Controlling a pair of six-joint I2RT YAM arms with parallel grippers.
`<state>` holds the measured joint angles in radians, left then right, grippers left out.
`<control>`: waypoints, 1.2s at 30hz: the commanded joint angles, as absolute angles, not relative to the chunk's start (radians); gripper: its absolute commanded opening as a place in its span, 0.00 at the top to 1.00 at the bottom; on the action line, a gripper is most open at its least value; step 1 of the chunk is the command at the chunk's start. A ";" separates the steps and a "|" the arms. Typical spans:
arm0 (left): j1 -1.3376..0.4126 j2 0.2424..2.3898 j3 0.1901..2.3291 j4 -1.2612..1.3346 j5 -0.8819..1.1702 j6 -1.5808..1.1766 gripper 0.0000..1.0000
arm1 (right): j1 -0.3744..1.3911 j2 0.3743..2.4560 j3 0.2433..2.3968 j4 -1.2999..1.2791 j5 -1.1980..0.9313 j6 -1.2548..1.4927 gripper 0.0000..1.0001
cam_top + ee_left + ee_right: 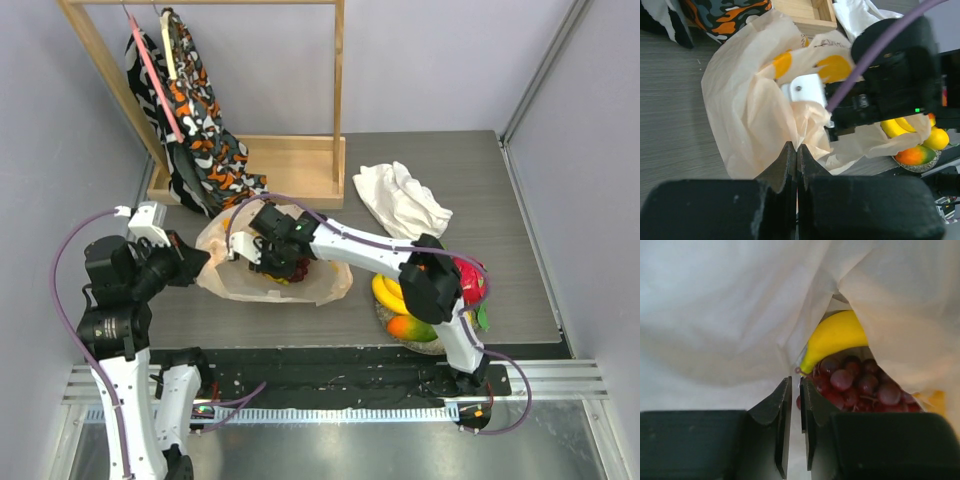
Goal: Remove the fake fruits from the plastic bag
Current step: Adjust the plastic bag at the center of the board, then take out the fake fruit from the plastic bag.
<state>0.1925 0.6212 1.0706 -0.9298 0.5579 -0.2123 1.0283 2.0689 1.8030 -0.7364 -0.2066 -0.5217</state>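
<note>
The pale peach plastic bag [225, 275] lies left of the table's middle, crumpled and open. My left gripper [203, 263] is shut on a fold of the bag's left edge, as the left wrist view [796, 148] shows against the bag [745, 100]. My right gripper [252, 250] is inside the bag; its jaws [796, 380] stand nearly together with nothing between them. Right beside them lie dark purple grapes [855, 382] and a yellow banana [840, 335]. A banana bunch [388, 292], a mango [412, 327] and a pink dragon fruit [470, 280] lie at the right.
The fruits outside the bag sit on a small plate [432, 347] near the right arm's base. A white cloth [400, 200] lies at the back right. A wooden rack [300, 165] with patterned fabric [200, 130] stands behind the bag.
</note>
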 commanded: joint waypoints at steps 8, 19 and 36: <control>0.199 0.621 1.095 -0.911 0.566 -0.210 1.00 | 1.084 2.177 1.878 -0.672 -0.106 -0.422 0.81; 0.199 0.620 1.086 -0.939 0.572 -0.201 1.00 | 1.092 2.256 1.884 -0.586 0.127 -0.344 0.56; 0.199 0.592 1.087 -0.939 0.548 -0.203 1.00 | 1.086 2.232 1.807 -0.558 0.291 -0.359 0.49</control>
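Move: The grapes lie in the bag about 7 cm below my right hand, roughly 4 cm to its right and 2 cm ahead. The yellow fruit is beside them, about 7 cm straight below this hand and 1 cm ahead. Beyond the bag, the wooden tray's middle stands some 20 cm ahead and 4 cm to the right. From my left hand, which holds the bag's rim, the grapes are about 16 cm right, 6 cm ahead and 25 cm below. I sink my right hand deeper into the open bag, about 6 cm in all, most of it straight away, then work it some 4 cm forward and slightly left over the bottom fruit. As I go I turn the wrist roughly 15 degrees clockwise and spread the nearly shut fingers around the yellow fruit's end and the grapes. My left hand stays put, still pinching the rim up high. ##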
